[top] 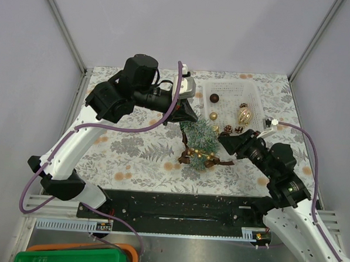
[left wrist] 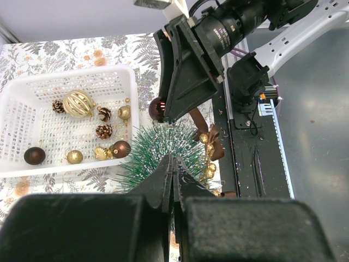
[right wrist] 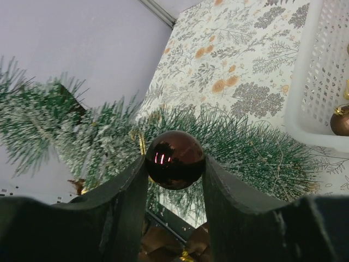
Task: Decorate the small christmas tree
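Observation:
The small christmas tree (top: 200, 138) stands in the middle of the leaf-print cloth, with a gold bead string (left wrist: 209, 158) and a brown ribbon (top: 219, 162) near its base. My right gripper (top: 224, 139) is at the tree's right side, shut on a shiny dark brown ball (right wrist: 174, 159) that rests against the frosted bristles (right wrist: 256, 153). The ball (left wrist: 157, 109) also shows in the left wrist view. My left gripper (left wrist: 173, 164) hangs over the tree's top (left wrist: 155, 150) with its jaws pressed together. Nothing shows between them.
A white basket (top: 256, 91) stands behind the tree on the right. It holds a gold openwork ornament (left wrist: 78, 102), pine cones (left wrist: 103, 131), small gold balls (left wrist: 74, 157) and brown balls (left wrist: 34, 155). The black mounting rail (top: 177, 207) runs along the near edge. A green bin (top: 74, 258) sits below it.

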Controlling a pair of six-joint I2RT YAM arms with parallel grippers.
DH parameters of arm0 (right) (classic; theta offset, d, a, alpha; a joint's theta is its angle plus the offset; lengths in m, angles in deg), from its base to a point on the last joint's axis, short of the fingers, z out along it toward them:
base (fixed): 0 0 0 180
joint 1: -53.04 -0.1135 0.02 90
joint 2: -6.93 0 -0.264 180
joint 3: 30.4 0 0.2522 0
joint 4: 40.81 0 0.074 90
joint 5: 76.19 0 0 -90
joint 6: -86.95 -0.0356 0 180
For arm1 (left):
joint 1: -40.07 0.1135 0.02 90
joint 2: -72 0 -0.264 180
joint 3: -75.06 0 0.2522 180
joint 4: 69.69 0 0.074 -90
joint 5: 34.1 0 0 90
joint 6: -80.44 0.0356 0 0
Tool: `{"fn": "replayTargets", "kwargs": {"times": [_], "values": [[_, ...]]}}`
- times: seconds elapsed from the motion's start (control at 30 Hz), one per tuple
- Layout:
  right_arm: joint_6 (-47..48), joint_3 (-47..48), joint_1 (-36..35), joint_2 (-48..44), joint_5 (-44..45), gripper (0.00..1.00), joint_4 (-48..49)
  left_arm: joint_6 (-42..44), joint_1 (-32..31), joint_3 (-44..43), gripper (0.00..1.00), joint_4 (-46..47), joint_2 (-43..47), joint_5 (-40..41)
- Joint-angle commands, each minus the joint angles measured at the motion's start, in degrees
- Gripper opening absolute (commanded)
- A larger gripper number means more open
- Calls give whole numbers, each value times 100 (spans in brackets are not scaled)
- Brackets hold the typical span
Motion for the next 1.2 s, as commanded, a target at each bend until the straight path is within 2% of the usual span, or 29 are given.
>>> {"fn": "replayTargets", "kwargs": {"times": [0.0, 0.47, 0.77, 1.17], "values": [[295, 648, -53, -89, 74, 9, -325, 23, -34, -243, 0, 105, -4, -119], [725, 1123, -53, 561, -215, 8, 105, 23, -34, -243, 0, 113, 13, -119], [1323, 1738, -53, 878, -171, 8, 70, 32, -34, -226, 0, 105, 4, -136], [1341, 1607, -53, 1036, -294, 8, 350, 23, -34, -252, 0, 113, -22, -163]]}}
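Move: The tree's middle stands about 10 cm to the left of the right hand, level with it fore and aft and some 8 cm lower; this hand holds the dark brown bauble. The garland's brown bow is about 5 cm back, 4 cm left and 10 cm down, while the white basket's middle lies roughly 30 cm ahead, 4 cm right and 25 cm below. From the left hand, at the treetop, the tree's middle is about 20 cm below, 1 cm back and 3 cm right. The dark brown bauble, still pinched in the right fingertips, is carried up along the tree's right side by about 8 cm in two lifts, with a shallow dip and a slight forward shift between them, ending almost still. The fingers tip upward some 15 degrees and keep their grip; the left hand stays put, still holding the treetop. ##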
